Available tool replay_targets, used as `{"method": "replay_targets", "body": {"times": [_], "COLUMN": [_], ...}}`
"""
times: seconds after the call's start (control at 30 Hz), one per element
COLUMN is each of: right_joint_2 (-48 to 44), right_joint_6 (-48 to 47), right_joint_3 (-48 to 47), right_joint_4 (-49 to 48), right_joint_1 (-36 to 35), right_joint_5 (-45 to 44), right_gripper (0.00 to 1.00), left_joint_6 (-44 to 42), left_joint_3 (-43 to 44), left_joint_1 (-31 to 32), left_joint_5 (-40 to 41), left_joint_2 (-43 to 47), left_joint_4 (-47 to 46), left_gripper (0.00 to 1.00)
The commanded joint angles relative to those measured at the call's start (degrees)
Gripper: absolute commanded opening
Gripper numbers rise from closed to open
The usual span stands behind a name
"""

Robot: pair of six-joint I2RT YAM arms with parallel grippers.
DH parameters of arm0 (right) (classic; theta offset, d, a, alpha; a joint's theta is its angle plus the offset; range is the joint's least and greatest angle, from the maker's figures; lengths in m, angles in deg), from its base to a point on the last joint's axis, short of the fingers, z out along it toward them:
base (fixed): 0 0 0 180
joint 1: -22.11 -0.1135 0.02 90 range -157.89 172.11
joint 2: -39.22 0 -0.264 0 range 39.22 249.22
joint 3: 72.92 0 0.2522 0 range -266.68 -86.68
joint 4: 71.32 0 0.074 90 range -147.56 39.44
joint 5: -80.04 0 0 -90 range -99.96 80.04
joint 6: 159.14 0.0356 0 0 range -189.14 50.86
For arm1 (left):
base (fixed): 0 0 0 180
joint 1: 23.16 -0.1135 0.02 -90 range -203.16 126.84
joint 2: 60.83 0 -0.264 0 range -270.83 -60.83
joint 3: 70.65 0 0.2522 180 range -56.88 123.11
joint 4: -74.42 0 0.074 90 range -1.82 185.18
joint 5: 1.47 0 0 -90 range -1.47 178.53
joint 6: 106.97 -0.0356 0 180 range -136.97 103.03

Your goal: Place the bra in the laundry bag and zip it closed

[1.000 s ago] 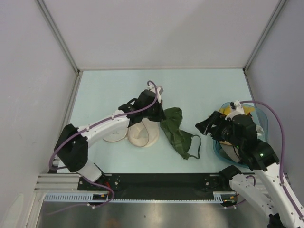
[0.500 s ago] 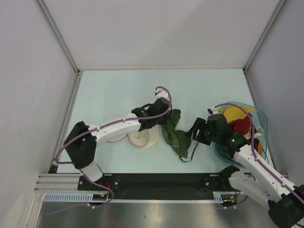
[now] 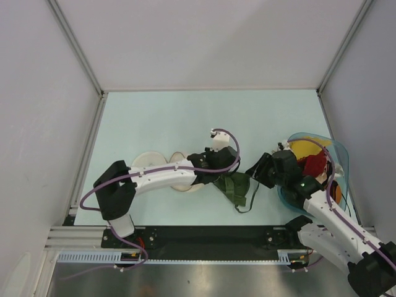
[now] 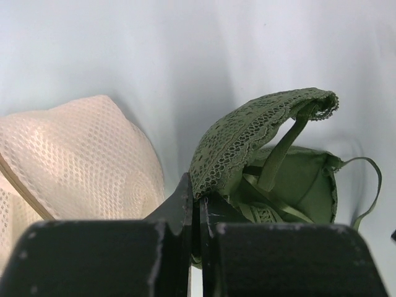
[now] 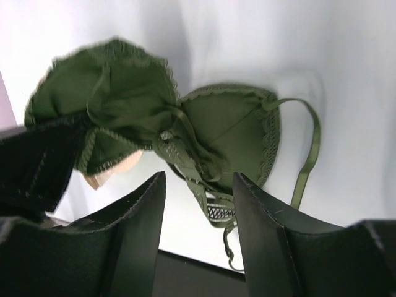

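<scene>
The dark olive bra (image 3: 237, 187) lies crumpled on the table between the two arms. My left gripper (image 3: 218, 175) is shut on the lace edge of one cup (image 4: 247, 133), which stands lifted and folded over; the pinch shows at the left gripper (image 4: 198, 195) fingertips. The cream mesh laundry bag (image 3: 145, 162) lies left of it, partly under the left arm, and appears in the left wrist view as the laundry bag (image 4: 74, 161). My right gripper (image 3: 253, 168) hovers at the bra's right side, open. In its wrist view the right gripper (image 5: 198, 185) straddles the hook band of the bra (image 5: 229, 133) without touching it.
A translucent blue tub (image 3: 342, 158) stands at the right with a yellow garment (image 3: 303, 148) and a red garment (image 3: 315, 164) in it, close behind the right arm. Grey walls enclose the table on three sides. A black strip runs along the near edge.
The left gripper has turned with the bra cup but hardly moved from its place. The right gripper has come down, moved left to the bra, and its jaws have narrowed.
</scene>
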Motion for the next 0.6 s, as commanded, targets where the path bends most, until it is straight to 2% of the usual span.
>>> {"method": "replay_targets", "body": {"times": [0.0,0.3,0.43,0.57], "right_joint_2": [-1.3,-4.37,-5.43,-6.57], "right_joint_6": [0.41,-1.61,-2.84,-4.25], "right_joint_3": [0.35,1.49,1.66,1.49], "right_joint_4": [-0.4,1.53,2.41,3.64], "right_joint_1": [3.39,8.13,11.39,13.77], "right_joint_5": [-0.35,2.74,5.9,7.14], "right_gripper": [0.52,0.53,0.53,0.53], "left_joint_6": [2.57,2.83,3.01,1.96], "left_joint_3": [2.22,1.43,0.11,-1.38], "left_joint_1": [2.27,6.49,7.9,10.53], "left_joint_5": [4.09,7.7,6.47,6.38], "left_joint_2": [-0.79,-1.85,-1.68,-1.5], "left_joint_4": [-0.43,-0.69,-2.01,-3.41], "left_gripper": [0.01,0.22,0.24,0.35]}}
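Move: The left fingers are shut on the bra, whose bulk droops some 4 cm to the right of them, 3 cm back and 6 cm below. The laundry bag, with its mesh mouth, lies about 16 cm to the left of this hand, roughly level with it in reach and 9 cm lower. From the empty right hand the bra is about 6 cm left, 2 cm back and 7 cm down; the bin stands some 22 cm to its right, 2 cm farther out and 3 cm lower. Back and to the right, nearly level, the left hand draws away from the bag by about 4.5 cm while its fingers open about a third, easing their pinch with the bra's cup still between them. The right hand, half open and empty, shifts about 4 cm to the right, away from the bra towards the bin, turning slightly clockwise. ##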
